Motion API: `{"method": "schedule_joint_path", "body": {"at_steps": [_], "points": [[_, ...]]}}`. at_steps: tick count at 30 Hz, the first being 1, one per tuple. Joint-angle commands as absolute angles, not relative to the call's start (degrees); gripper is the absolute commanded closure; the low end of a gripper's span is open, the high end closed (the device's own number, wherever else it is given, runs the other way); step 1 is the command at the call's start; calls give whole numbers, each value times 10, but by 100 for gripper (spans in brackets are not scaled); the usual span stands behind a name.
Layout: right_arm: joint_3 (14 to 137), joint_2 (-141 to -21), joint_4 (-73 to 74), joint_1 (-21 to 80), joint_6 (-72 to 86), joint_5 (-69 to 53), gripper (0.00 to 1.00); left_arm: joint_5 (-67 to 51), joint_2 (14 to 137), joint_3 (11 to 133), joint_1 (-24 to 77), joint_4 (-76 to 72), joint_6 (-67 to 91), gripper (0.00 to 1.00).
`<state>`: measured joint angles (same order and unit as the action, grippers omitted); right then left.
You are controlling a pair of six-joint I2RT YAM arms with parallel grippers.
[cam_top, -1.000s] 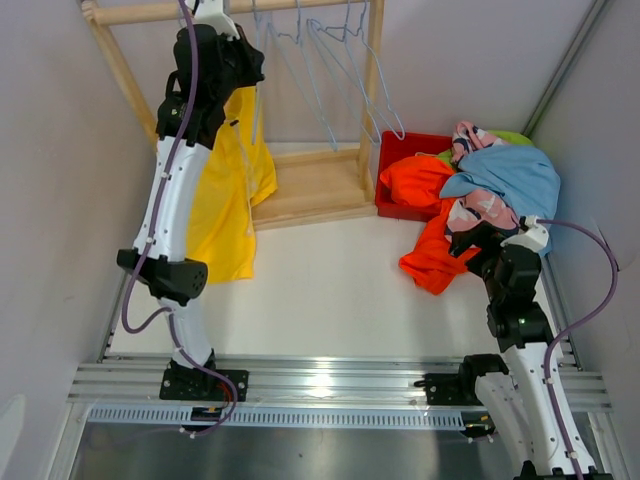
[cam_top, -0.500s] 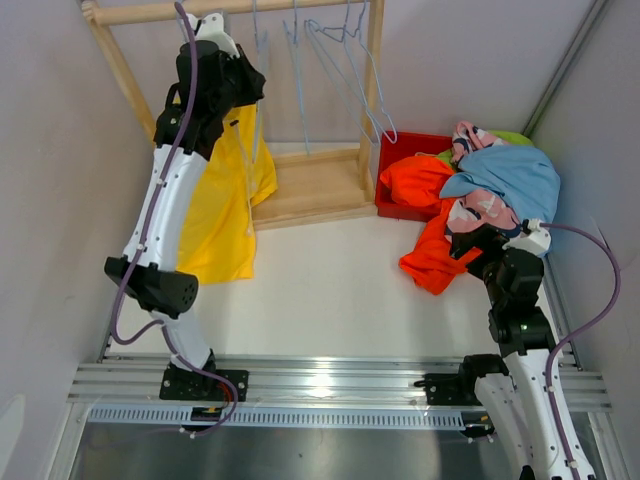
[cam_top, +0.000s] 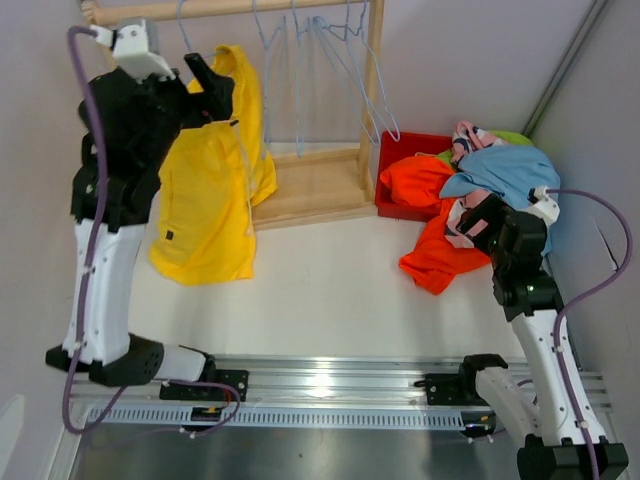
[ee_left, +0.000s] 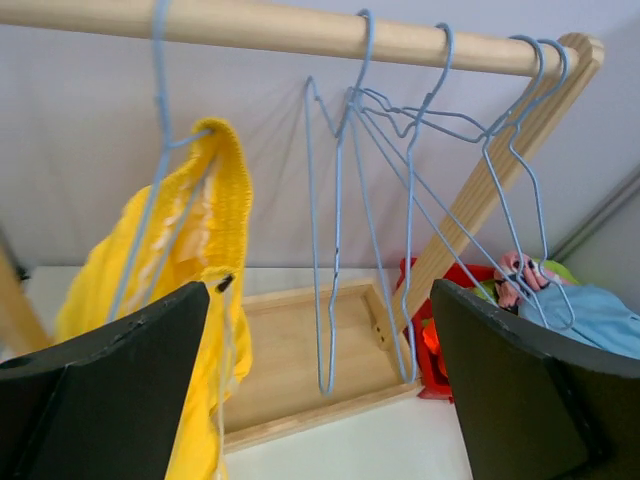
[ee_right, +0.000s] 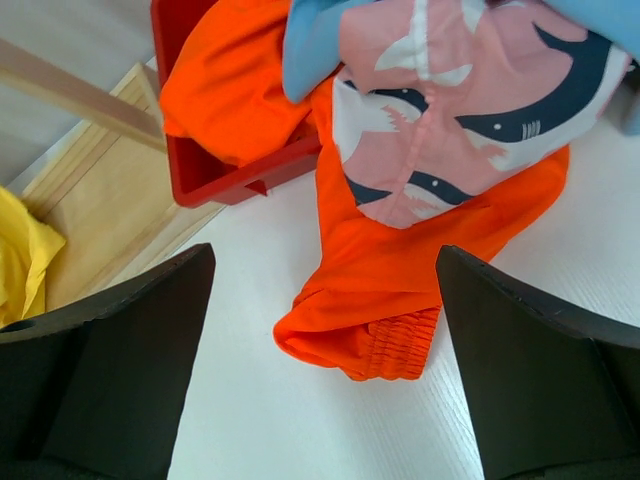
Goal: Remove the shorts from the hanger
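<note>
Yellow shorts (cam_top: pixel 205 200) hang by their waistband on a blue wire hanger (ee_left: pixel 158 150) at the left of the wooden rail (ee_left: pixel 300 30); they also show in the left wrist view (ee_left: pixel 195 310). My left gripper (cam_top: pixel 207 85) is open and empty, close in front of them (ee_left: pixel 320 400). My right gripper (cam_top: pixel 472 220) is open and empty above the orange shorts (ee_right: pixel 420 250), which spill from the red bin (cam_top: pixel 415 137) onto the table. Pink patterned shorts (ee_right: pixel 450 110), light blue shorts (cam_top: pixel 510 170) and lime green shorts (cam_top: pixel 515 137) are piled there.
Several empty blue wire hangers (cam_top: pixel 330 60) hang on the rail's right half. The rack's wooden tray base (cam_top: pixel 310 190) stands below, its upright post (cam_top: pixel 373 90) beside the red bin (ee_right: pixel 200 170). Walls close in on left and right.
My left arm has swung back to the left and away from the rail. The yellow shorts have swung left with it. My right gripper has risen slightly over the pile.
</note>
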<state>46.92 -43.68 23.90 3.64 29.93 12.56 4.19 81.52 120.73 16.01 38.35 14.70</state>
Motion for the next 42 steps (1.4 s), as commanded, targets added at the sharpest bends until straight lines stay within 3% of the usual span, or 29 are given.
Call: {"method": "schedule_joint_path", "body": {"at_steps": [1,5,11,19,26,30,34,42], "points": [[530,-466,297,40,322,187,0,136,752,1157,160,388,93,1],[510,-446,288,51,332,171,1,162,714,1120,132,381,69,1],[476,-437,274,78,350,153,1,62,744,1142,10,397,112,1],[474,-440,279,117,345,170,1,-57,848,1206,-35,399,139,2],[452,-425,273,120,353,176,1,-88,920,1301,-35,424,148,5],[447,-426,272,119,352,178,1,-103,945,1306,-35,427,152,13],[446,-425,274,120,348,188,1,-105,949,1285,-35,426,150,27],[441,-425,265,120,349,189,1,-93,957,1263,-35,427,143,35]]}}
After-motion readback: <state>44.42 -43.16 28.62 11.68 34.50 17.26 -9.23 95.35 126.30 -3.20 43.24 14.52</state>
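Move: The yellow shorts' hanger is about 12 cm ahead of the open left hand, 8 cm to its left and 6 cm below; the shorts' middle hangs under it, roughly 22 cm below the hand, 13 cm ahead and 6 cm left. The nearest empty hanger is 14 cm ahead, 5 cm right and 9 cm below. From the right hand, the yellow hanger lies some 55 cm left, 20 cm ahead and 22 cm above. The left hand heads for the yellow shorts' hanger: it backs off about 5 cm while swinging left, then drives forward and down, ending some 9 cm left, 9 cm forward and 8 cm lower. Its fingers tip down 10 to 15 degrees and narrow partway around the hanger wire, no grip visible. The empty right hand sinks 3 cm and shifts slightly left. ##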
